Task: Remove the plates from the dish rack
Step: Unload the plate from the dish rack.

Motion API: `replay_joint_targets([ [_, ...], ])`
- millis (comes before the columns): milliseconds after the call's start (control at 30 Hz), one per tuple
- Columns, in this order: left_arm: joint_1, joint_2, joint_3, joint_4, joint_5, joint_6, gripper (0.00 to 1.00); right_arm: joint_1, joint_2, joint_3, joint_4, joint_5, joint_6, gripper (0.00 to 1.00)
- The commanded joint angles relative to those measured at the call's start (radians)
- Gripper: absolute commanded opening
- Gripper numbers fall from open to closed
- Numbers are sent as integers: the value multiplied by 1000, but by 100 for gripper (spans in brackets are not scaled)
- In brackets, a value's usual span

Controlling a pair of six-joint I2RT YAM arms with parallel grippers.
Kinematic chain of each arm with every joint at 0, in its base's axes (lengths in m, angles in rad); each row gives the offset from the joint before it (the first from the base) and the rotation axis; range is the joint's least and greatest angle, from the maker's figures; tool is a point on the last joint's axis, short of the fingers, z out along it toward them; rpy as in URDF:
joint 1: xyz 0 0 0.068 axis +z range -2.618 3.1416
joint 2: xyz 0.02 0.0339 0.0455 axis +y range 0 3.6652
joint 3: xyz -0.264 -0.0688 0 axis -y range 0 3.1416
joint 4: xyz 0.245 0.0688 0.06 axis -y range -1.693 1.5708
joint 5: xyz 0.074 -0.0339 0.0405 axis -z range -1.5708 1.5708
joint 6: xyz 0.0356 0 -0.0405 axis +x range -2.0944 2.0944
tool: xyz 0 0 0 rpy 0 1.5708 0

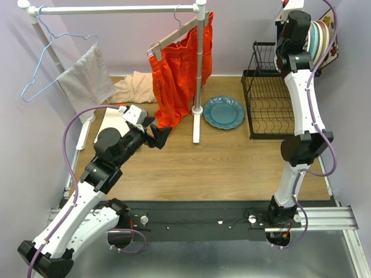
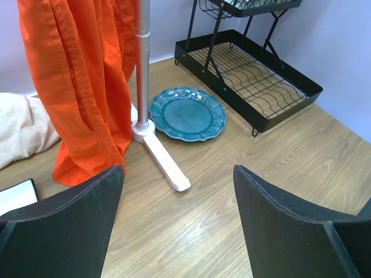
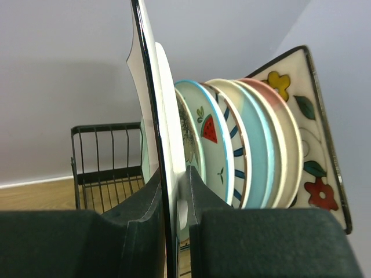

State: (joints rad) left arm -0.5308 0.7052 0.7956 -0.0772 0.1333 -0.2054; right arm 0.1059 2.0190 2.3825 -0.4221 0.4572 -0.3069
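Observation:
My right gripper (image 3: 174, 185) is shut on the edge of a white plate (image 3: 156, 116) with a dark rim, seen edge-on at the near end of a row. Behind it stand a watermelon-print plate (image 3: 211, 145), a blue-striped one (image 3: 235, 150), a light-blue and cream one, and a square flowered plate (image 3: 310, 139). From above, these plates (image 1: 320, 37) sit on the upper shelf of the black dish rack (image 1: 272, 110), with the right gripper (image 1: 297, 29) at them. A teal plate (image 1: 224, 112) lies flat on the table left of the rack. My left gripper (image 1: 159, 136) hovers open and holds nothing; it (image 2: 179, 220) faces the teal plate (image 2: 188, 113).
A white clothes rail (image 1: 200, 69) stands mid-table with an orange garment (image 1: 174, 75) hanging from it; its foot (image 2: 159, 153) reaches toward my left gripper. A grey cloth (image 1: 87, 78) on a hanger and a beige cloth (image 1: 134, 87) lie at the back left. Walls close in on both sides.

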Motion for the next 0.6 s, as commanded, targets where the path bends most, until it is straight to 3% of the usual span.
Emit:
replay_joint_targets([
  [0,8,-4,-6,14,22,9,86,5,-121,17,240,-25,20,1],
  [567,9,-23,-9,14,14,6,86,5,-170,-31,310,-84,120,1],
])
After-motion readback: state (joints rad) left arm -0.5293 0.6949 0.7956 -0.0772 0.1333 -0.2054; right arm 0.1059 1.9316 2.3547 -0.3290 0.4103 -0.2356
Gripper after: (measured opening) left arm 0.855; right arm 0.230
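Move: The right hand already pinches the white dark-edged plate by its near edge, the plate's middle some 7 cm ahead, level with it and neither left nor right. The rack's upper tray is about 9 cm ahead, 3 cm right and 17 cm below; the remaining plates stand roughly 9 cm ahead, 10 cm right and 6 cm lower. The blue plate lies 10 cm back, 18 cm left and 42 cm down. From the left hand, the white plate is about 39 cm ahead, 40 cm right and 11 cm higher. Upward goes the right hand, carrying on its lift by some 5 cm and easing back about 2 cm, with the white plate kept pinched upright, up and away from the rack's upper tray beside the remaining plates. The wrist tips the fingers up by about 10 degrees, and the rise eases to a stop. ##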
